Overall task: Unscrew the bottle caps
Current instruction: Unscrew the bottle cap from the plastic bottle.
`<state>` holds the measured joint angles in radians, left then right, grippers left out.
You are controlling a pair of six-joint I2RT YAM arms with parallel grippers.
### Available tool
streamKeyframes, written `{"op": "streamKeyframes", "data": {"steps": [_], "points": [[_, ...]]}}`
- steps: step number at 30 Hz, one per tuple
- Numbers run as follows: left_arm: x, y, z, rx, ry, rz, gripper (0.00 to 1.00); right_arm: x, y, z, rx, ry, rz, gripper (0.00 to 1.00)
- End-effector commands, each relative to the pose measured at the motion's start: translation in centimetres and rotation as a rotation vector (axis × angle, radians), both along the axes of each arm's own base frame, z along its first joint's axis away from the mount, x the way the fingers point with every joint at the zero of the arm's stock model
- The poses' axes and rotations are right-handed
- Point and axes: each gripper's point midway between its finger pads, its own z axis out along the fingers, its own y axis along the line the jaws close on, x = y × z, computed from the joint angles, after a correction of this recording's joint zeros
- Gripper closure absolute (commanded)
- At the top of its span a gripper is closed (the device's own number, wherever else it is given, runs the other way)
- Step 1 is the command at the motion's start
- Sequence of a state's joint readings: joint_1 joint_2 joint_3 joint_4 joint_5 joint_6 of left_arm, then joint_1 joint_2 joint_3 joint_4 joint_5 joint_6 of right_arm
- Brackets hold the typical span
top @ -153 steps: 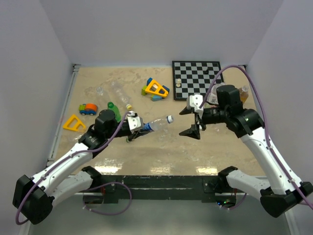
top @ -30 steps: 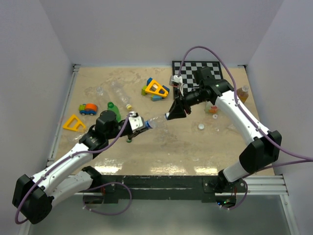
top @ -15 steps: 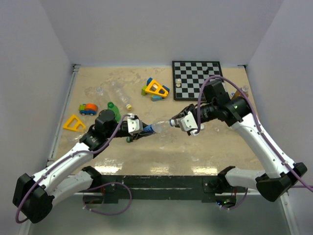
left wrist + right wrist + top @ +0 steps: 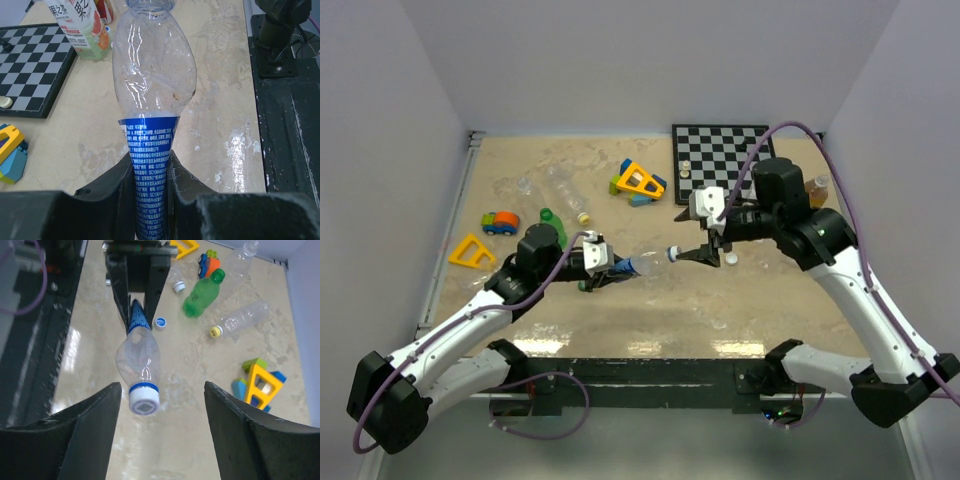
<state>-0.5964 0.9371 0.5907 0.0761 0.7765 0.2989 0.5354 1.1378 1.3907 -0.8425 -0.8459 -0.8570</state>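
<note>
My left gripper [image 4: 608, 266] [image 4: 150, 162] is shut on the blue-labelled lower end of a crumpled clear bottle [image 4: 152, 75] [image 4: 642, 262], held level above the table. Its white bottle cap [image 4: 144, 400] [image 4: 672, 253], with a blue ring behind it, faces my right gripper [image 4: 162, 386] [image 4: 687, 236]. That gripper is open. The cap sits between its fingers, nearer the left one, touching neither. Loose blue [image 4: 160, 322] and white [image 4: 179, 286] caps lie on the table. A green bottle [image 4: 202, 292] and a clear bottle with a yellow cap [image 4: 215, 331] lie capped.
A chessboard [image 4: 720, 150] with pale pieces lies at the back right, and a juice bottle [image 4: 80, 25] stands near it. Toy blocks [image 4: 638, 182], a toy car [image 4: 500, 221] and a yellow triangle [image 4: 470, 250] sit at the back and left. Another white cap [image 4: 730, 258] lies below my right gripper.
My right gripper has let go of the white cap and opened wide, drawing back slightly to the right. The cap stays on the bottle. The left arm has not moved.
</note>
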Motion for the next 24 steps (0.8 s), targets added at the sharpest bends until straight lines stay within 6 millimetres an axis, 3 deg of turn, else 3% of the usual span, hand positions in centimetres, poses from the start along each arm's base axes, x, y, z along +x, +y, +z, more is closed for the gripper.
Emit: {"op": "streamKeyframes", "data": {"steps": [1, 5, 14, 24], "points": [[0.3, 0.0, 0.4, -0.009, -0.007, 0.018, 1.00, 0.6, -0.2, 2.9, 0.185, 0.353, -0.320, 0.28], [0.4, 0.0, 0.5, -0.012, -0.008, 0.027, 1.00, 0.4, -0.7, 2.1, 0.227, 0.511, -0.451, 0.26], [0.5, 0.1, 0.6, -0.013, -0.012, 0.038, 1.00, 2.1, 0.3, -4.0, 0.089, 0.678, -0.504, 0.28], [0.6, 0.1, 0.5, -0.009, -0.015, 0.040, 1.00, 1.2, 0.2, -3.7, 0.096, 0.701, -0.456, 0.32]]}}
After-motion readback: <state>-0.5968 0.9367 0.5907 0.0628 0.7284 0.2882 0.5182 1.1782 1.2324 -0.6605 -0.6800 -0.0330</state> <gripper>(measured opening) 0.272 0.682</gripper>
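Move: The blue-labelled bottle's white cap lies about 6 cm below the open right hand, 3 cm to its left and 1 cm ahead. The left gripper's fingers on the bottle are some 15 cm left of the right hand, 1 cm back and 10 cm lower. A loose white cap lies on the table about 14 cm ahead of the right hand, 15 cm to its right and 32 cm below. From the left hand the bottle's cap is 12 cm right, 2 cm ahead and 4 cm higher. Rolling back for a fresh grip, the right hand turns about 50 degrees clockwise, seen along its fingers towards the cap. Meanwhile it lifts a centimetre or so, then sinks about 7 cm and goes 2 cm forward to bring its still-open fingers around the bottle's cap. The left hand keeps its pinch on the label and holds the bottle out nearly still. ##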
